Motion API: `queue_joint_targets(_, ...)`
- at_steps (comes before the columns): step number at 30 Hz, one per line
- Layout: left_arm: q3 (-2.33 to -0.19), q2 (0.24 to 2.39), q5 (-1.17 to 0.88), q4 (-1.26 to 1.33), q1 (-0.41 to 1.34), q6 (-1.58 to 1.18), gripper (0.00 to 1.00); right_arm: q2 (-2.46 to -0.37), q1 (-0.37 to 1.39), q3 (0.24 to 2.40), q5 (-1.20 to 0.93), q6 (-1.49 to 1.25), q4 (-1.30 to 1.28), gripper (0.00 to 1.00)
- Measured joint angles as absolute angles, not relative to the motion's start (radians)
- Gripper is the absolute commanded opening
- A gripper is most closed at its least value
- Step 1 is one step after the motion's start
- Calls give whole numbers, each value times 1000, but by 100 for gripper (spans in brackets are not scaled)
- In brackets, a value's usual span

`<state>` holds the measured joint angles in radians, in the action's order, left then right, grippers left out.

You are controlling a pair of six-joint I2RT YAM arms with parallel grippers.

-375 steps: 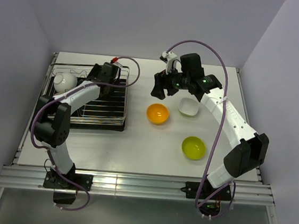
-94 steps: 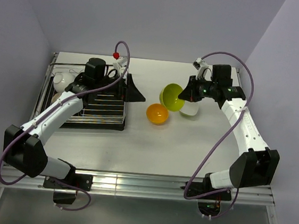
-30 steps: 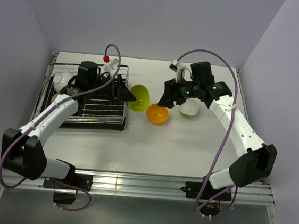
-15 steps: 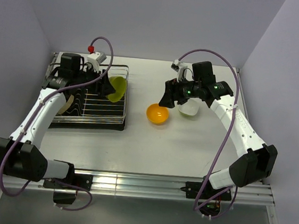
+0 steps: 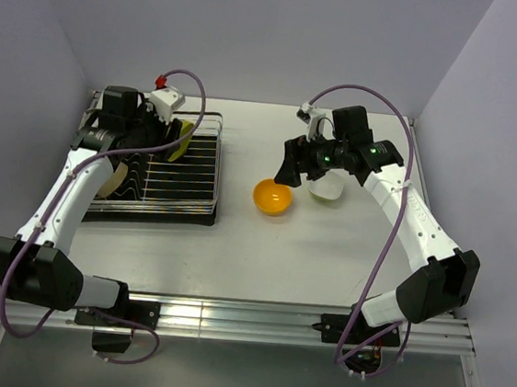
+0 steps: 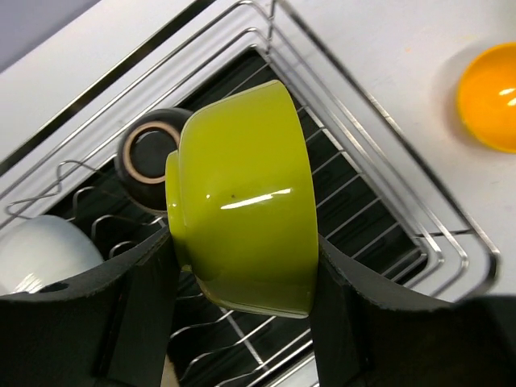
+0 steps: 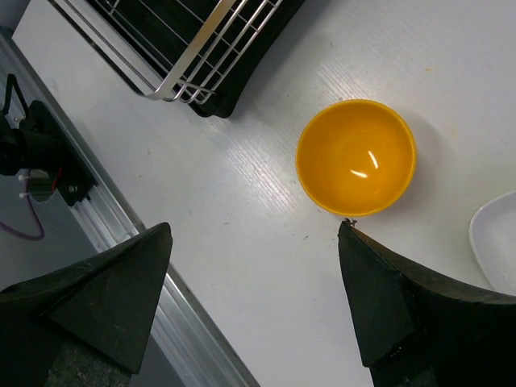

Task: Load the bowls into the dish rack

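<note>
My left gripper [image 6: 242,250] is shut on the lime yellow-green bowl [image 6: 242,193], gripping it by its sides and holding it tilted on edge above the dish rack [image 6: 379,121]. From above, the bowl [image 5: 181,139] hangs over the rack's [image 5: 179,205] back middle. A black bowl [image 6: 149,153] and a white bowl [image 6: 44,250] stand in the rack. The orange bowl [image 5: 272,197] sits upright on the table. My right gripper [image 7: 254,227] hovers open and empty just above and beside that orange bowl [image 7: 355,157]. Another white bowl [image 5: 327,188] lies partly under the right arm.
The rack's near right corner [image 7: 193,48] lies left of the orange bowl. An aluminium rail [image 5: 227,315] runs along the table's front edge. Purple-grey walls close in the back and both sides.
The left arm has carried the lime bowl leftward from beside the rack to above its tines. The right gripper's jaws have spread wider; that arm has barely moved.
</note>
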<state>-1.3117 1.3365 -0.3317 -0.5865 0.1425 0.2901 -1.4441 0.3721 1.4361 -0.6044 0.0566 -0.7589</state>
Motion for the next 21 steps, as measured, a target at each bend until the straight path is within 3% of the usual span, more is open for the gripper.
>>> queue_joint_targets(21,-1159,1338,-82,-611,148,596,0,-1482,370,1479,-595,61,-799,91)
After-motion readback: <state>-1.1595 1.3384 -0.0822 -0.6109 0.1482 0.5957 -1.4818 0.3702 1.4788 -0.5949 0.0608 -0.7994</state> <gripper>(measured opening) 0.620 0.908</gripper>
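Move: The held green bowl is bound for the free part of the rack about 9 cm to the left gripper's left, 3 cm back and 15 cm below. The dark bowl stands some 8 cm ahead, 3 cm left; the white one 8 cm ahead, 21 cm left; the tan one 5 cm back, 19 cm left; all about 16 cm lower. From the right gripper that free place lies some 33 cm left, 4 cm ahead and 15 cm below. Keep the green bowl pinched in the left gripper and swing it left over the rack, past the near side of the dark bowl and towards the tan one, about 5 cm, while sinking some 7 cm, gently at first and then more steeply. Roll the gripper's left side up some 20 degrees as it goes, so its fingers point less to the right and more downward. ##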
